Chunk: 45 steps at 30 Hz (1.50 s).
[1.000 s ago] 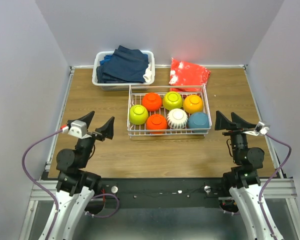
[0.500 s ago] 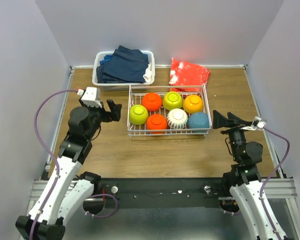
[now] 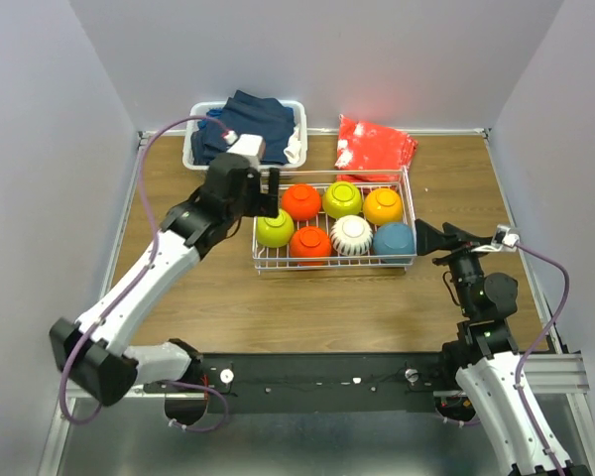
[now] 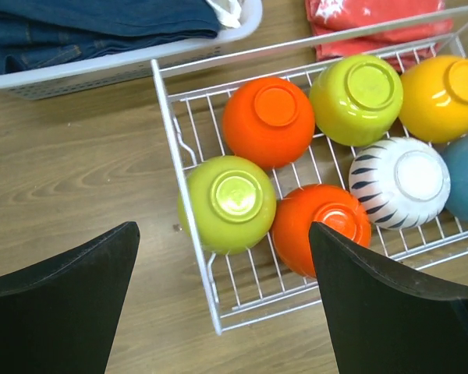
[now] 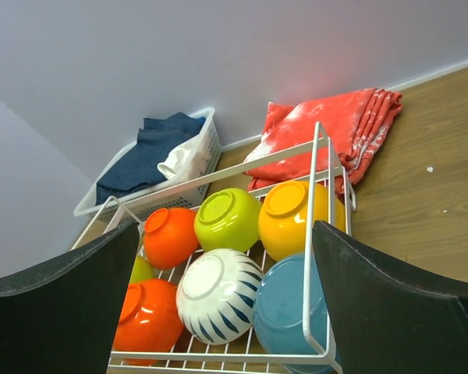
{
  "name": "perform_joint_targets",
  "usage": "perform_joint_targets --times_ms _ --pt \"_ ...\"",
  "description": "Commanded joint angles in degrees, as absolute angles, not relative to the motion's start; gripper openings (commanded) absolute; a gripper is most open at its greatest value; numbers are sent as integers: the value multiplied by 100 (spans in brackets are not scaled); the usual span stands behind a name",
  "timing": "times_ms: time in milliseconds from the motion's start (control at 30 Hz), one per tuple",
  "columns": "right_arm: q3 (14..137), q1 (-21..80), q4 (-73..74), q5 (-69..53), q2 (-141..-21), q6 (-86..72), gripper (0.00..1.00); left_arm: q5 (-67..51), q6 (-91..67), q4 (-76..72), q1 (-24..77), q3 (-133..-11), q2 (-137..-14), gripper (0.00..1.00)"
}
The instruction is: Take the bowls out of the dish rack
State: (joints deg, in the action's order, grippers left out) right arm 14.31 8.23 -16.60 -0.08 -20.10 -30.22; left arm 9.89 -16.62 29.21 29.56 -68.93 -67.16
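The white wire dish rack (image 3: pixel 333 266) holds several upside-down bowls: lime green (image 3: pixel 275 227), red-orange (image 3: pixel 300 201), lime green (image 3: pixel 342 199), yellow-orange (image 3: pixel 383 206), red-orange (image 3: pixel 309 242), white with dark stripes (image 3: pixel 352 235) and teal (image 3: pixel 394 241). My left gripper (image 3: pixel 271 190) hangs open above the rack's left end; in its wrist view the near lime bowl (image 4: pixel 230 201) lies between the fingers, below them. My right gripper (image 3: pixel 431 233) stands open just right of the rack, facing the teal bowl (image 5: pixel 288 308) through the rack's end wall (image 5: pixel 218 356).
A white plastic tub of dark blue clothes (image 3: pixel 244 134) stands behind the rack's left corner, close to my left wrist. A folded red cloth (image 3: pixel 375 145) lies behind the rack on the right. Walls close in the table on three sides.
The left arm has swung from the near left of the table, forward and right, to above the rack's left end. The right gripper has eased slightly left toward the rack.
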Motion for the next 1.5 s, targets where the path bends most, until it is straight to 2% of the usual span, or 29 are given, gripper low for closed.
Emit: perform_joint_targets --times_ms 0,200,433,667,733,767,867,1167,1267,1467 --pt "1556 800 -1556 -132 -1925 -3067 100 2694 -1380 4120 3794 -7872 -7845 99" --pt "1547 809 -1617 -290 -1951 -3024 100 3296 -1134 4552 4254 -8542 -8691 99" --pt "1942 809 -1415 -605 -2574 -2795 100 3419 -870 4562 4298 -8499 -8780 99" --pt "2811 800 -1152 -1737 -4225 -2637 100 3296 -958 4597 4298 -8254 -8526 99" --pt "3460 800 -706 -2221 -5051 -2340 100 3226 -1002 4439 4246 -7946 -8184 99" --pt "3680 800 -564 -2850 -5315 -2155 100 3147 -1072 4386 4210 -7841 -8052 99" --pt "4525 878 156 -3050 -6230 -1882 100 2769 -1195 4149 3921 -7358 -7516 99" --pt "6766 2828 1950 -119 -8023 -125 100 1460 -1880 3068 2523 -5644 -5767 99" --pt "7408 3330 2390 900 -8813 543 100 1511 -1995 2831 2268 -5160 -5266 99" --pt "8226 3718 2830 1862 -10107 1730 100 1792 -2066 2496 2136 -4702 -4676 99"
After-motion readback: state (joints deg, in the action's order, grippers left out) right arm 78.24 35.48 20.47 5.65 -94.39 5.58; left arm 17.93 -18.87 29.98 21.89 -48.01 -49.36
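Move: The back-row green bowl, second from left, is roughly 15 cm ahead of the right hand, 19 cm to its left and 14 cm lower. At that same depth, the yellow bowl is some 13 cm ahead and 11 left, the back orange bowl 15 ahead and 27 left, and the striped white bowl 7 ahead and 17 left. From the left hand, that back green bowl is about 9 cm ahead, 18 right and 16 below. The open right hand first waits beside the rack, then sweeps about 19 cm left and 12 cm forward over it towards the back green bowl, sinking late by some 6 cm as its left side rolls down and its fingers tip from slightly up to down. The open left hand dips rightward and down about 5 cm, hovers, then clears the rack, swinging some 14 cm left and drawing back. ##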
